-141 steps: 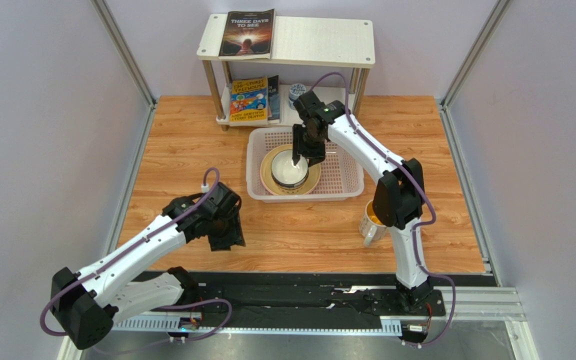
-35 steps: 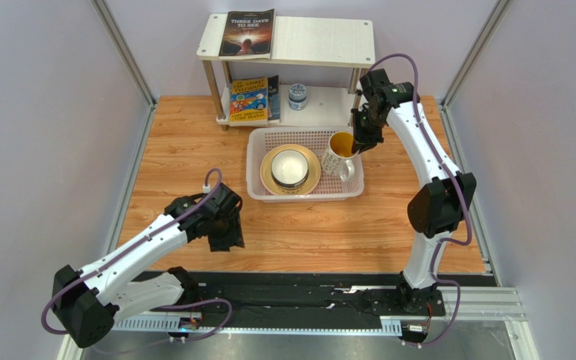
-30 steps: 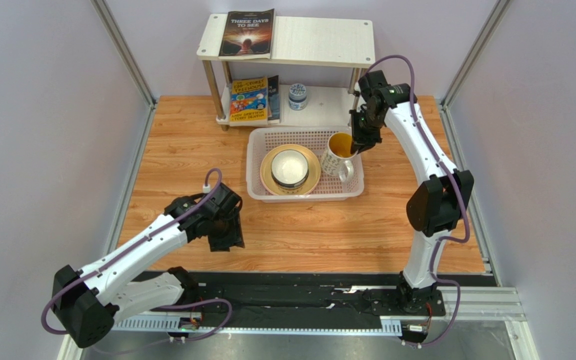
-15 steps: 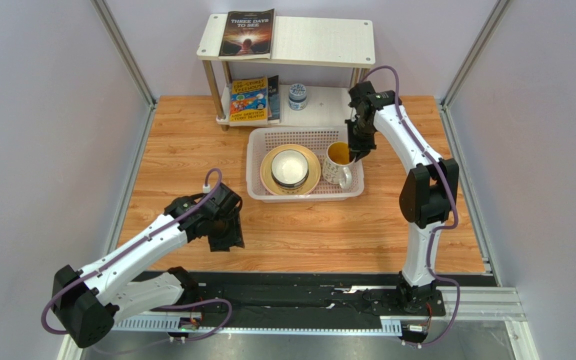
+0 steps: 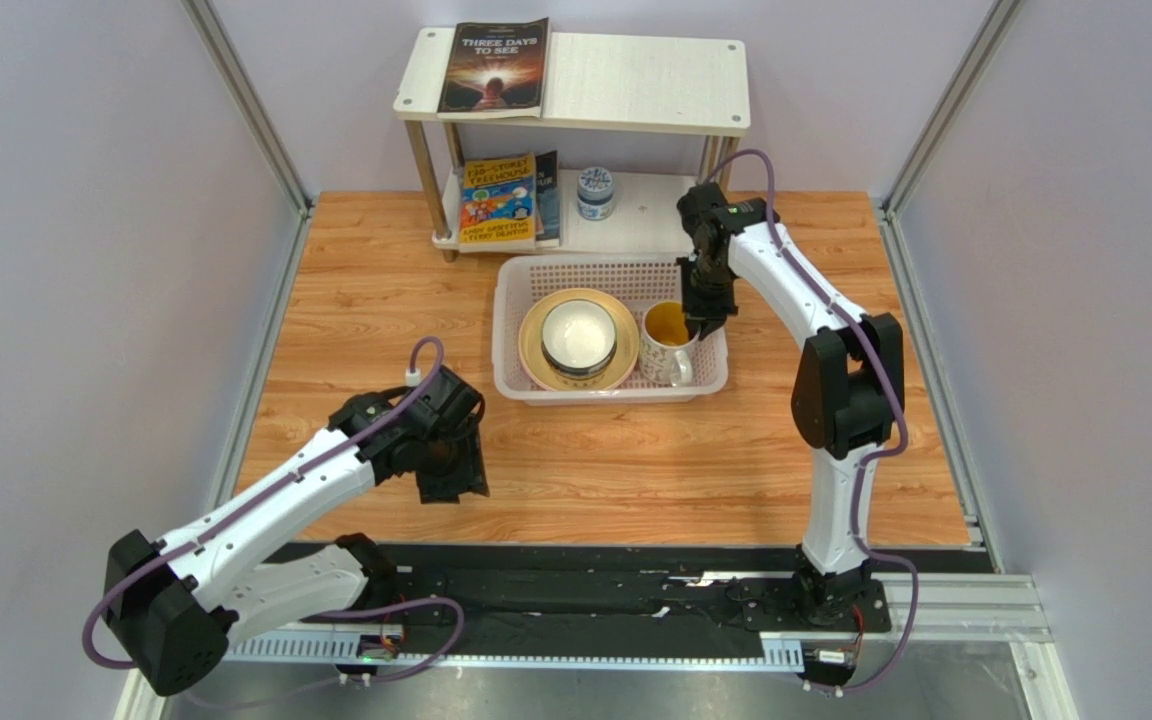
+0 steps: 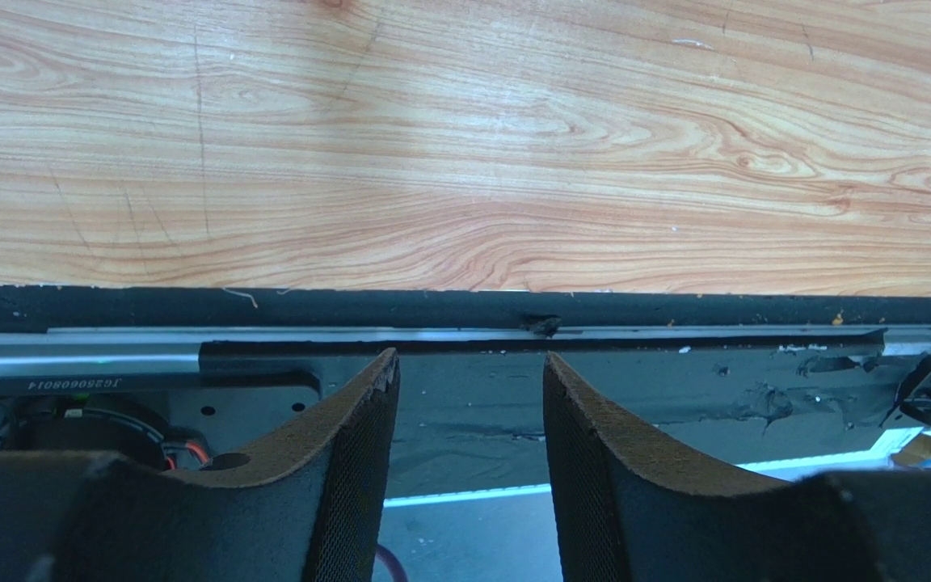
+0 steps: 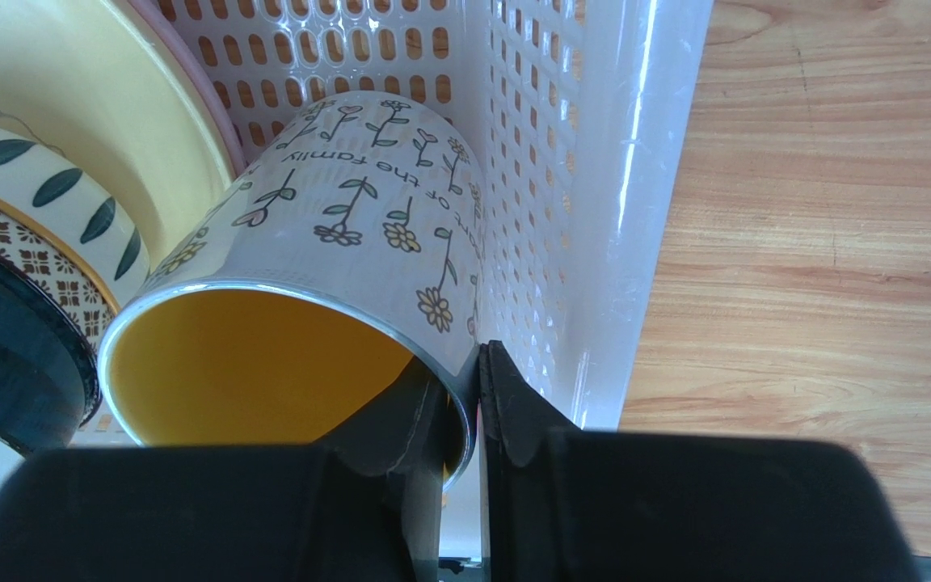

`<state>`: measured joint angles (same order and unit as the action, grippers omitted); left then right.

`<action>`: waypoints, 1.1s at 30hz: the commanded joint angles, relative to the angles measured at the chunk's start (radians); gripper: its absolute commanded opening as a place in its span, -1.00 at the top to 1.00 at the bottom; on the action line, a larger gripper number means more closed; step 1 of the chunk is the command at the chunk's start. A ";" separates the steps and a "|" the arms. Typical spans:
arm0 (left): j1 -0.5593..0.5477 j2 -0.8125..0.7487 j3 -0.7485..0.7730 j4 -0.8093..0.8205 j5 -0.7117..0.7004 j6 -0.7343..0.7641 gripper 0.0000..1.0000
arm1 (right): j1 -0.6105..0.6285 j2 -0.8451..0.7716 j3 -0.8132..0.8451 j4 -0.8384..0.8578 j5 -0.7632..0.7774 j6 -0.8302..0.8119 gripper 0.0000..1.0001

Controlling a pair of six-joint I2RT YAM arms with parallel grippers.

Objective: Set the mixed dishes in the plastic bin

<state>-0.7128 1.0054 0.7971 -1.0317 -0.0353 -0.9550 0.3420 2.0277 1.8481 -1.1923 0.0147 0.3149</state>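
Note:
The plastic bin [image 5: 605, 276] sits on the wooden table in front of the shelf. In its left half a bowl [image 5: 579, 336] rests on a pale yellow plate [image 5: 537, 357]. A pink plate's rim [image 7: 213, 119] peeks from under the yellow plate [image 7: 82, 73]. My right gripper [image 5: 698, 312] is shut on the rim of the yellow-lined mug [image 5: 666, 339], one finger inside and one outside. The flower-printed mug [image 7: 355, 200] leans low in the bin's right end, against the mesh wall [image 7: 519, 146]. My left gripper [image 5: 447, 477] hangs open and empty near the table's front edge.
A white two-tier shelf [image 5: 642, 83] stands behind the bin, holding books [image 5: 495, 65] and a small blue-and-white jar [image 5: 593, 191]. The black base rail [image 6: 434, 303] runs along the near table edge below my left gripper [image 6: 470, 364]. Grey walls enclose both sides.
My right arm has carried the mug left and down from over the bin's right rim into the bin's right end. The left arm has stayed still.

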 commanded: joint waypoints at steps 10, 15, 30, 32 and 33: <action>0.004 -0.019 0.010 -0.021 -0.014 0.007 -0.05 | 0.014 -0.032 -0.026 0.095 -0.064 0.044 0.20; 0.004 -0.016 0.010 -0.016 -0.008 0.006 -0.06 | 0.020 -0.122 -0.049 0.102 -0.087 0.058 -0.07; 0.003 -0.051 0.047 -0.002 -0.011 0.005 -0.09 | 0.015 -0.435 -0.100 -0.017 0.088 0.104 -0.47; 0.004 -0.076 0.079 -0.031 -0.037 0.012 -0.10 | -0.026 -0.588 -0.259 0.037 0.074 0.137 -0.47; 0.003 -0.085 0.102 -0.040 -0.046 0.015 -0.10 | -0.040 -0.659 -0.336 0.115 0.073 0.185 -0.47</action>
<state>-0.7128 0.9737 0.8074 -1.0428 -0.0410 -0.9550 0.3546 1.6070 1.7279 -1.1812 0.0433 0.3977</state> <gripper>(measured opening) 0.546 0.735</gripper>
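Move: The right hand pinches the right side of the mug's rim inside the plastic bin; the bin's middle is about 13 cm to its left, level ahead to back and some 6 cm below. The mug's middle is roughly 4 cm left, 1 cm ahead and 4 cm below, and the bowl stack stands about 12 cm farther left of the mug, level with it. From the left hand, the bin's middle lies some 24 cm ahead, 22 cm right and 5 cm lower. After a brief hold, the right fingers open wide and let go of the mug's rim, the hand drifting about 2 cm left as they part and staying almost at the same height. Then the hand rises clear of the mug by about 12 cm, ever faster, drawing back some 4 cm and finally swinging right, away from the mug, while the wrist tilts so that the fingertips swing some 15 to 20 degrees forward. ##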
